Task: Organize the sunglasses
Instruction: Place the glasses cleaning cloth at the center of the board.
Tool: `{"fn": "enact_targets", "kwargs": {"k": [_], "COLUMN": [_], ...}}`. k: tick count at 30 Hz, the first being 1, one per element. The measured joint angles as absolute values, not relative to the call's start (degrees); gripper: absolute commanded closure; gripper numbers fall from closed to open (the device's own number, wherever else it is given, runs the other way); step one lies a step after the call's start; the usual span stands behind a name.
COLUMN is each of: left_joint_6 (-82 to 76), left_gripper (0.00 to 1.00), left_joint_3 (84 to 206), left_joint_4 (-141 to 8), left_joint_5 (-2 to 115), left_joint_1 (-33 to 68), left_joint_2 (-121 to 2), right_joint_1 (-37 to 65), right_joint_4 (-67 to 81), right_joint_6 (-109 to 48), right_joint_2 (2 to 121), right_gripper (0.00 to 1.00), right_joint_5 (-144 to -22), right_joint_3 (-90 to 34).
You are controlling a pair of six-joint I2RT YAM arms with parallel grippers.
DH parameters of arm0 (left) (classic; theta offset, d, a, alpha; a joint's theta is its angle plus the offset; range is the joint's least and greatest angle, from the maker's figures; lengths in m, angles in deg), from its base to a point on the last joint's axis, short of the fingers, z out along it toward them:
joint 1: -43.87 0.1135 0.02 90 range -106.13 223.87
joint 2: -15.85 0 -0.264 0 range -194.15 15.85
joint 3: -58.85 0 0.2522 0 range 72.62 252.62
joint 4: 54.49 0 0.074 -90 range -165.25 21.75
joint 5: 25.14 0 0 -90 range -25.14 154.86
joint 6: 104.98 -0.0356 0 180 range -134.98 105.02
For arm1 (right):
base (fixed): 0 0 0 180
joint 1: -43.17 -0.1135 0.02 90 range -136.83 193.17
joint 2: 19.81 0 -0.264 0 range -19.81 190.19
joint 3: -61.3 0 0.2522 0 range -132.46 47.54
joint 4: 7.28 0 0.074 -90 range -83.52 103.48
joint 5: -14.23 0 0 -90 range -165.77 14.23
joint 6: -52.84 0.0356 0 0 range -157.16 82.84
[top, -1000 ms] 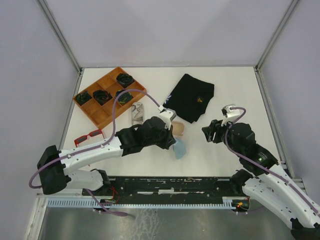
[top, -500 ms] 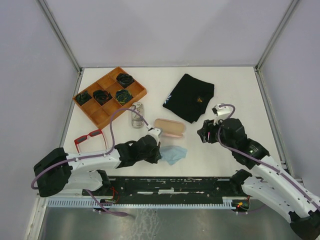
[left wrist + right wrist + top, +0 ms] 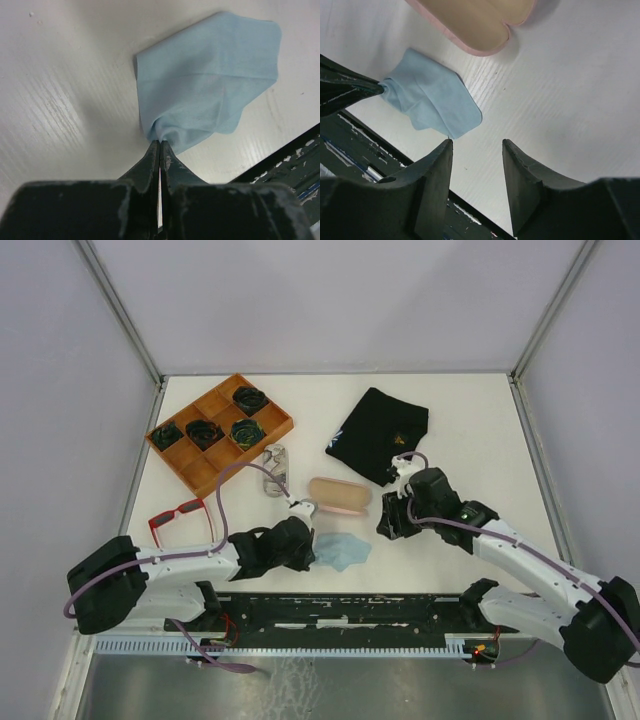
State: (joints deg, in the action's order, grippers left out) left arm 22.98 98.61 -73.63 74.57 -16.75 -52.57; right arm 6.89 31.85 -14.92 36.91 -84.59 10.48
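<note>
The red-framed sunglasses lie on the table at the left, apart from both arms. My left gripper is shut on a corner of a light blue cloth near the front edge. In the left wrist view the jaws pinch the bunched corner while the rest of the cloth lies flat. The oblong pink case rests open just behind the cloth. My right gripper hovers open to the right of the case. In its wrist view the right gripper holds nothing, above bare table beside the cloth and the case.
A wooden divided tray with dark bundles stands at the back left. A small grey patterned item lies just in front of it. A black folded garment lies at the back right. The black rail runs along the near edge.
My left gripper has drawn back toward the near edge with the blue cloth, uncovering the pink case. My right arm has swung left and down toward the case, its jaws narrowing a little.
</note>
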Motion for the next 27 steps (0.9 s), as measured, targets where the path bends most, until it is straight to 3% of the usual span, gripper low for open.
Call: {"fn": "enact_targets", "kwargs": {"k": [7, 14, 18, 21, 27], "left_joint_6": [25.2, 26.6, 26.7, 26.6, 26.5], "left_gripper": [0.93, 0.52, 0.38, 0.33, 0.35], "left_joint_3": [96.2, 95.8, 96.3, 98.6, 103.9], "left_joint_4": [-72.8, -71.0, -74.1, -77.2, -79.3], "left_joint_5": [74.5, 73.3, 73.9, 75.4, 79.4], "left_joint_1": [-16.7, -16.8, -16.9, -16.9, -15.9], "left_joint_2": [-52.9, -52.8, -50.3, -48.6, -49.0], "right_joint_1": [3.4, -2.2, -3.8, -4.3, -5.5], "right_joint_4": [31.8, 30.5, 29.8, 29.2, 28.8], "right_joint_6": [-14.4, -9.8, -4.0, 0.3, 6.4], "right_joint_2": [44.2, 47.2, 46.3, 44.8, 44.5], "right_gripper": [0.48, 0.48, 0.49, 0.50, 0.50], "right_joint_5": [-87.0, -80.1, -73.6, -70.4, -67.1], "right_joint_3": [10.5, 10.5, 11.1, 12.2, 12.8]}}
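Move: The left hand, low over the table, still pinches the cleaning cloth's left end, with the cloth's middle about 8 cm to its right, 3 cm ahead and 2 cm down. From this hand the open pink case lies some 17 cm ahead and 8 cm right, and the patterned case 24 cm ahead and 10 cm left. From the right hand the cloth's middle is about 10 cm left, 2 cm back and 9 cm below. Left dips slightly, opens to release the cloth, then rises about 5 cm; right sinks 4 cm towards it. ##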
